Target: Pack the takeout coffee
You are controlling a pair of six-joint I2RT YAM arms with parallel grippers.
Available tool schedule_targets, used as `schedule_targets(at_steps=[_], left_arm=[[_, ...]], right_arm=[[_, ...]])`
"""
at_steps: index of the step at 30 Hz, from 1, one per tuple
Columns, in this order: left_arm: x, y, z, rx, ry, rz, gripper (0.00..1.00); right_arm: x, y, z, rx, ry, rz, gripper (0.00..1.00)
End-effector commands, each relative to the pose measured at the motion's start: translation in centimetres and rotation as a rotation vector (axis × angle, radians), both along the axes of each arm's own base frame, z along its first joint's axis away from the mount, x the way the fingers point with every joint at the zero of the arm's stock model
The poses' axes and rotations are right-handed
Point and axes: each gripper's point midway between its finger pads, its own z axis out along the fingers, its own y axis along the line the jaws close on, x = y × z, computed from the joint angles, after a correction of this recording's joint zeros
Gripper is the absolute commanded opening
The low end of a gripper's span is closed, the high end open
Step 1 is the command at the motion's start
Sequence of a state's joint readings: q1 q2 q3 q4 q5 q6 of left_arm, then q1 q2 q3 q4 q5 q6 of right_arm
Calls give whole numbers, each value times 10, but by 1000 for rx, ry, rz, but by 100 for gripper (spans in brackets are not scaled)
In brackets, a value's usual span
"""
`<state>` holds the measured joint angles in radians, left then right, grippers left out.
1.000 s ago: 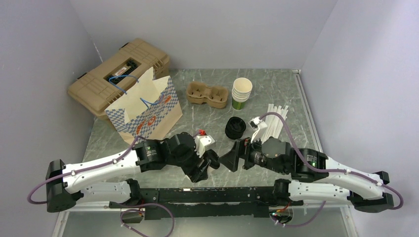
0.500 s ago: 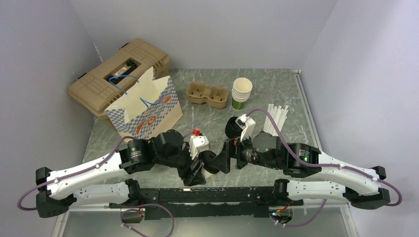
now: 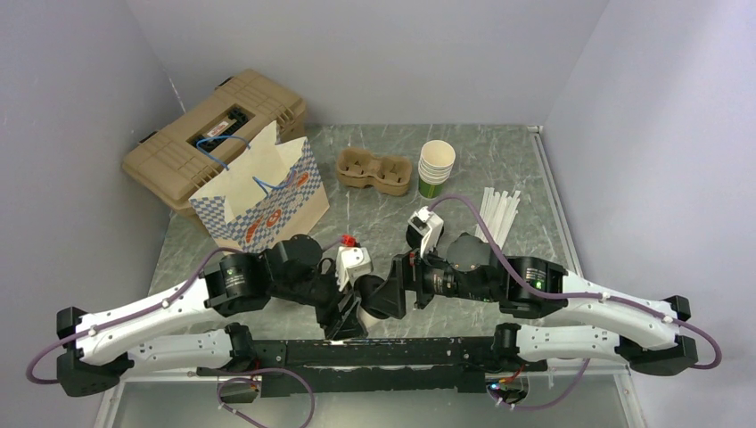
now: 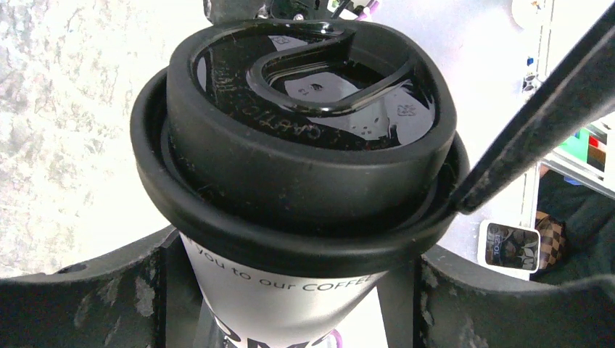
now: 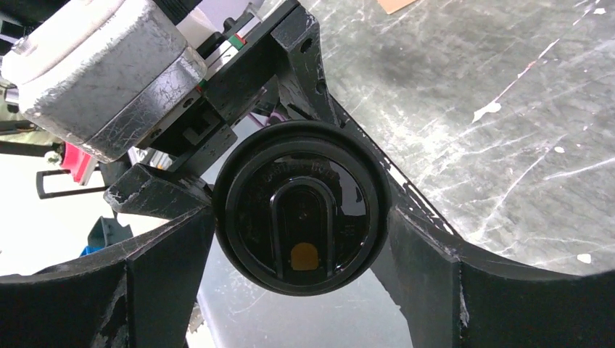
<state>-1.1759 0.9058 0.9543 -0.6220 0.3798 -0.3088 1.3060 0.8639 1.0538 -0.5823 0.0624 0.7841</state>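
The takeout coffee (image 4: pixel 290 290) is a pale printed paper cup with a black lid (image 4: pixel 304 145). My left gripper (image 4: pixel 290 312) is shut on its wall just below the lid, one finger on each side. From above, the cup (image 3: pixel 369 292) is near the table's front edge, between the two wrists, with the left gripper (image 3: pixel 353 310) beside it. My right gripper (image 5: pixel 299 283) is open and faces the lid (image 5: pixel 301 217) head-on. Its fingers (image 5: pixel 167 275) straddle the lid close to its rim. That gripper (image 3: pixel 392 294) comes in from the right.
A checked paper bag (image 3: pixel 263 196) stands open at the back left, in front of a tan toolbox (image 3: pixel 214 125). A cardboard cup carrier (image 3: pixel 374 169), a stack of lidless cups (image 3: pixel 435 168) and white straws (image 3: pixel 499 209) lie at the back right. Black lids (image 3: pixel 415 234) sit behind the right wrist.
The right gripper has moved left until its fingers flank the cup's lid. The left arm has risen a little, still holding the cup.
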Motion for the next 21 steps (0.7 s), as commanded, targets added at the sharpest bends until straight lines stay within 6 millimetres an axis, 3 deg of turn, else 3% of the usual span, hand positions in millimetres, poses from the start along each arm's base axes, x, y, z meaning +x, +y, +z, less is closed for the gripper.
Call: schedule_targets(at_steps=[1,6,14,19,21], left_arm=[[-6,-1,24,-78,-17,-33,59],[-6,-1,22,-75,-16,-32,59],[-4,-1,23,-88,-23,-14,60],[4,-1,17,-65,-30,33,74],[15,2,12,-39,-46,99,87]], right_arm=[[-4,10,23,76,-23,43,91],[-6,11,24,93,-20,56,73],[-10,11,25,107,-16,79,35],[-3,4,24,87,-29,35,27],[1,0,20,61,-34,9,25]])
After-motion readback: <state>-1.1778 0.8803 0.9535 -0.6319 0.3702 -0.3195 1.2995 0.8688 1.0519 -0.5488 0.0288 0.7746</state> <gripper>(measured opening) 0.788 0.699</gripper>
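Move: The black lid of the coffee cup already sits between the right hand's open fingertips, about 1 cm to that hand's left and 1 cm below it. The left hand holds the cup under its brim, the lid some 3 cm ahead, 3 cm right and 3 cm above that hand. From the right hand, the spare lids stand roughly 14 cm ahead, 10 cm right and 15 cm below; the cup carrier is about 30 cm ahead and 2 cm left, equally low. The cup's lid gets pinched from both sides: the right fingers close by about a quarter of their range onto its raised wall, just above the brim, while that hand eases barely half a centimetre left and then stays, its grip effort rising. The left hand stays in place and keeps the cup between its fingers, its grip effort dropping at the very end. ##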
